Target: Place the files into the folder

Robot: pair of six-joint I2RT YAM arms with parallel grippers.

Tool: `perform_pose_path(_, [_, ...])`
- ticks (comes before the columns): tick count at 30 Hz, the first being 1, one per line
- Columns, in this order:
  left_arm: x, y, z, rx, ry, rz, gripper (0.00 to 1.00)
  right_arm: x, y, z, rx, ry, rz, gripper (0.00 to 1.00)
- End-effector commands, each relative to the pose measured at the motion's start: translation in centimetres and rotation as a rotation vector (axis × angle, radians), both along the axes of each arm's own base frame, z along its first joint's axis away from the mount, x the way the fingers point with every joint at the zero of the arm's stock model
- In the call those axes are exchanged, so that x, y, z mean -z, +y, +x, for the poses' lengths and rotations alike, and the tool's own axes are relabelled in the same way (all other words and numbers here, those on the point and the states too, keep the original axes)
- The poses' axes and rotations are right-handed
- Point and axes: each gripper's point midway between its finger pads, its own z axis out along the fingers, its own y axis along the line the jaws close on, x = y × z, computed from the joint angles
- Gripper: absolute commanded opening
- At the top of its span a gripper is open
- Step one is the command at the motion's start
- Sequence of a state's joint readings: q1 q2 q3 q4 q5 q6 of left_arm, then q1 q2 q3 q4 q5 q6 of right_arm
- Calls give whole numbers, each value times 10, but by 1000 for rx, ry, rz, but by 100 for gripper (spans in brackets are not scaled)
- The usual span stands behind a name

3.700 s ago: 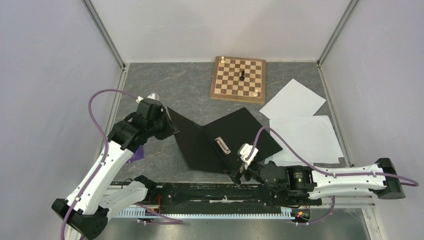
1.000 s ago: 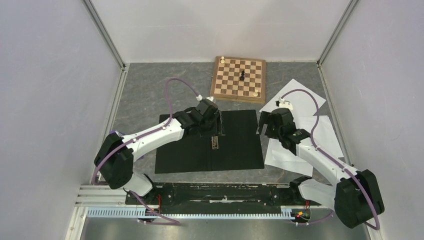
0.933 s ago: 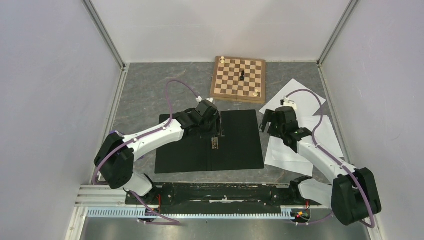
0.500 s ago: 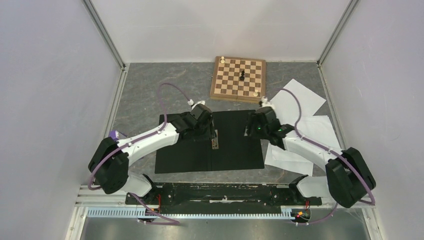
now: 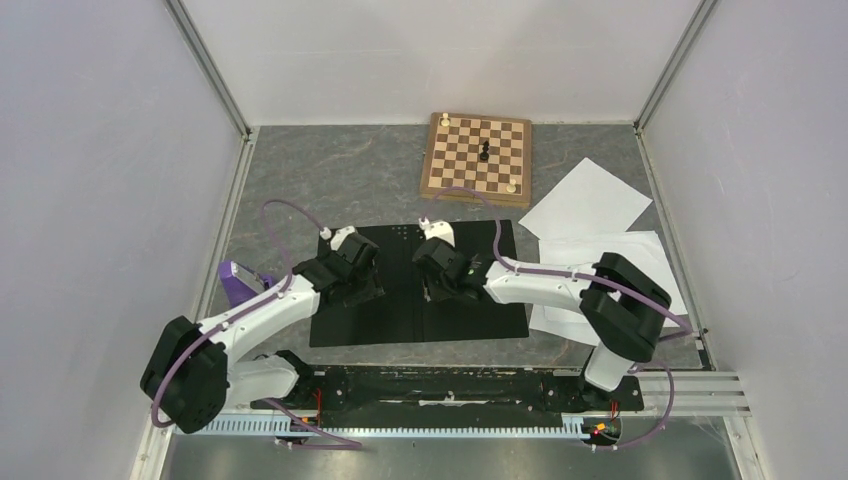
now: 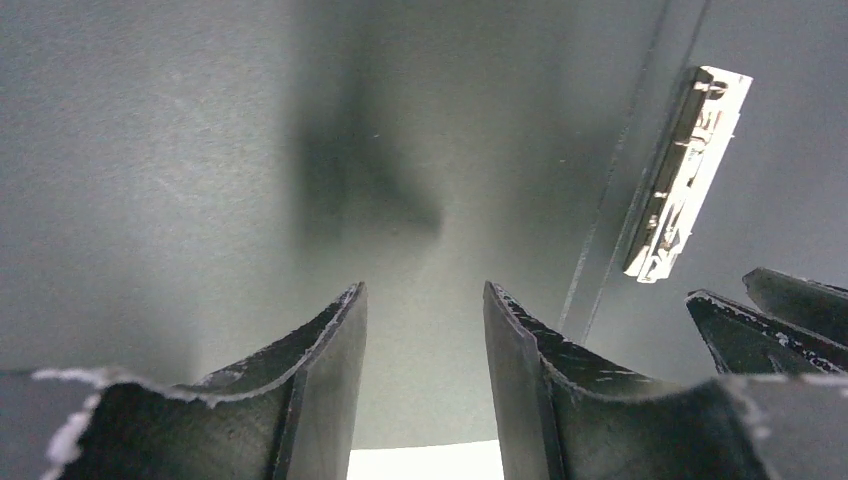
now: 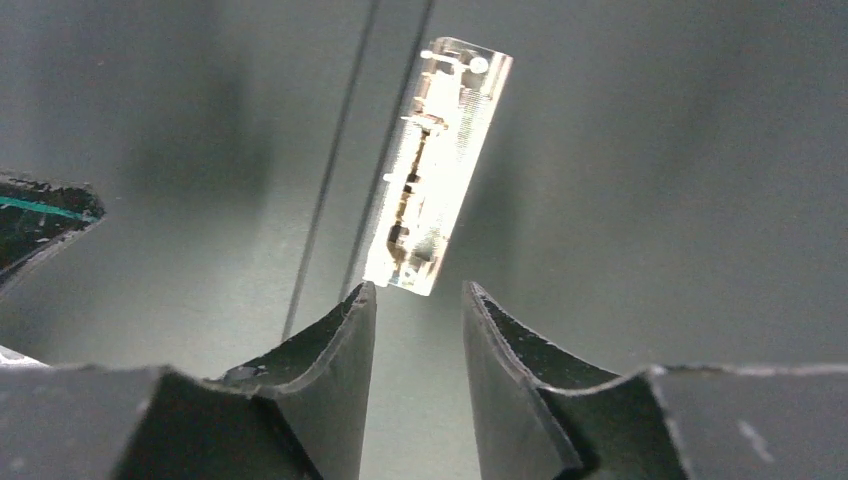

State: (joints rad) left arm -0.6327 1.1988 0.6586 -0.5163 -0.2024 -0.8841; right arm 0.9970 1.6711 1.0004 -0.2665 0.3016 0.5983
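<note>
The folder (image 5: 470, 300) lies open and flat on the table, black inside up. Its metal spine clip (image 7: 435, 165) shows in both wrist views, also as the clip (image 6: 680, 175). My left gripper (image 5: 360, 283) hovers low over the folder's left panel (image 6: 200, 150); the left gripper (image 6: 423, 290) is open with nothing between its fingers. My right gripper (image 5: 432, 283) sits over the spine; the right gripper (image 7: 419, 290) is narrowly open and empty, with the clip's near end just ahead of its tips. The files (image 5: 605, 270), white sheets, lie on the table right of the folder.
A wooden chessboard (image 5: 477, 158) with a few pieces stands behind the folder. A purple metronome (image 5: 235, 282) is at the left, partly behind my left arm. Another white sheet (image 5: 588, 200) lies angled by the chessboard. Grey walls close in both sides.
My right arm has swung left from above the files to the folder's spine, its jaws narrowing. My left arm has drawn back toward the near left of the folder.
</note>
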Motion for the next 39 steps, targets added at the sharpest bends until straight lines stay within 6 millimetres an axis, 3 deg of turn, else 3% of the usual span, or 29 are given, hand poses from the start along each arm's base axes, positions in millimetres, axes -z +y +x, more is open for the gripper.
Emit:
perform_pose_path(1, [0, 19, -1, -105, -35, 21, 51, -15, 13, 8, 2, -67, -38, 37])
perform_pose_path(13, [20, 46, -21, -223, -38, 41, 31, 0, 31, -4, -46, -44, -73, 28])
perform_pose_path(19, [33, 51, -27, -250, -14, 53, 3, 2, 34, -3, -46, -48, -101, 25])
perform_pose_path(31, [42, 56, -32, -271, 1, 69, 2, 16, 33, -4, -49, -28, -140, 18])
perform_pose_path(39, [41, 60, -33, -282, -1, 83, 2, 25, 20, -5, -28, -24, -194, 11])
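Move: The folder lies open, black inside up. Its left panel is under the left hand, with the panel's middle about 3 cm to the left, 1 cm ahead and 4 cm below; the metal clip lies some 13 cm to the right and 3 cm ahead of that hand. From the right hand the clip's middle is about 3 cm ahead, 1 cm to the left and 3 cm below, with the folder's spine running 2 cm to the left of the clip, and the white sheets roughly 45 cm to the right and 4 cm ahead. The left hand slants away from the clip, about 5 cm left, 3 cm back and nearly 4 cm down to the left panel, turning some 10 degrees counter-clockwise and shutting its half-open fingers on nothing, then holds there with the closed tips resting on the black panel. Meanwhile the right hand eases some 3 cm left and 2 cm down to the near end of the metal clip, tilting a little and narrowing its fingers to a small gap without gripping the clip. ##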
